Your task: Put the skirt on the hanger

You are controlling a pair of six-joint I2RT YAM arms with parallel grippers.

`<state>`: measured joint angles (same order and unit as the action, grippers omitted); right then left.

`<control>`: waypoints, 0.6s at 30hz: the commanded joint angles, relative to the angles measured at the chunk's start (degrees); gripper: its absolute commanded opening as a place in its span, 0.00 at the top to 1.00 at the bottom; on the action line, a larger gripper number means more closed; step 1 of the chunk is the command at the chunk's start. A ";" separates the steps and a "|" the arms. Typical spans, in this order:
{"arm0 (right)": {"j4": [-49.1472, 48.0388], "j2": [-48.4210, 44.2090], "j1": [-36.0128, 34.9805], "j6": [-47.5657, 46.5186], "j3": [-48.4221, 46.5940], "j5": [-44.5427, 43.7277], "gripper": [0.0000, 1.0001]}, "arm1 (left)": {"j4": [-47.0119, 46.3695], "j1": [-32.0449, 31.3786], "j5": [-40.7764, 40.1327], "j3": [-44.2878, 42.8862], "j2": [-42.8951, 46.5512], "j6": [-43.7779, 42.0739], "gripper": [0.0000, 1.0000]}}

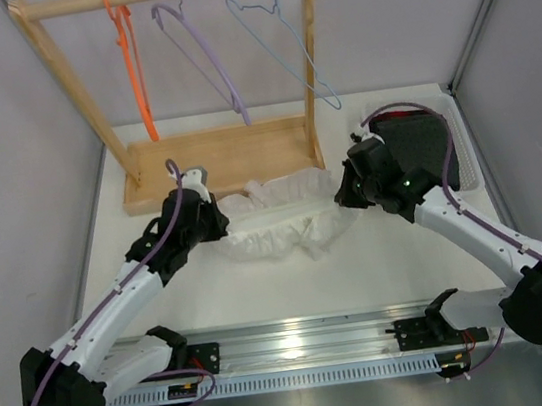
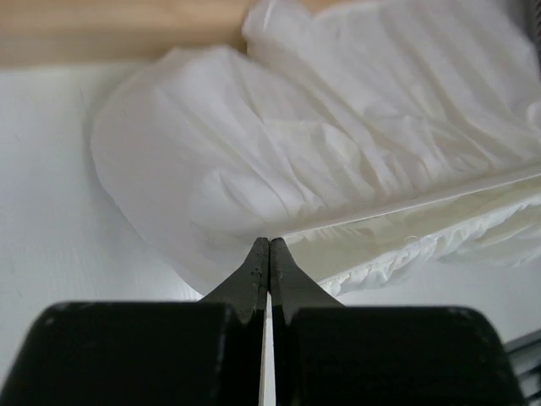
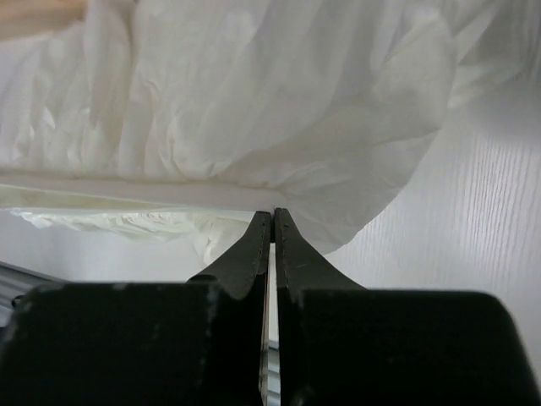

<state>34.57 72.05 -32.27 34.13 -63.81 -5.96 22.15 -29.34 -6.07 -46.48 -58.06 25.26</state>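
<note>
The white ruffled skirt (image 1: 278,217) is stretched between my two grippers over the table, in front of the wooden rack. My left gripper (image 1: 213,209) is shut, pinching the skirt's left end; in the left wrist view its tips (image 2: 269,243) meet at the skirt's (image 2: 321,144) band edge. At the skirt's right end my right gripper (image 1: 342,193) is shut too, its tips (image 3: 272,214) closed on the fabric (image 3: 254,101). The orange hanger (image 1: 135,76) hangs at the left of the rack's rail, apart from the skirt.
The wooden rack (image 1: 220,160) stands at the back, its base right behind the skirt. A lilac hanger (image 1: 205,56) and a pale blue wire hanger (image 1: 289,44) hang beside the orange one. A white tray (image 1: 459,136) with dark folded cloth (image 1: 420,147) sits at the right.
</note>
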 commanded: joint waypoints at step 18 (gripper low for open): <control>-7.06 -1.30 -13.70 9.11 18.11 -10.83 1.00 | -2.56 -1.33 7.56 8.42 1.54 4.54 0.52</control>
<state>29.04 69.97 -45.58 42.02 -45.45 -12.78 19.11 -30.35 0.73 -34.20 -59.59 30.94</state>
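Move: Both grippers already pinch the ends of the white skirt's waistband, its body trailing between them. Take the left end to the table spot about 4 cm back and 11 cm below the left hand. The wooden rack base is centred some 20 cm ahead of that hand, 1 cm right. The right hand's table spot is about 7 cm back, 2 cm left and 12 cm below; the white tray is centred about 14 cm ahead of it and 23 cm right. Lower both ends of the waistband onto the table together, sinking about 10 cm while drawing back from the rack base, the right hand farther (some 7 cm) than the left. Tip the left fingers about 15 degrees more downward, then open them roughly halfway to let go of its end, lifting about a centimetre; keep the right gripper shut on its own. ##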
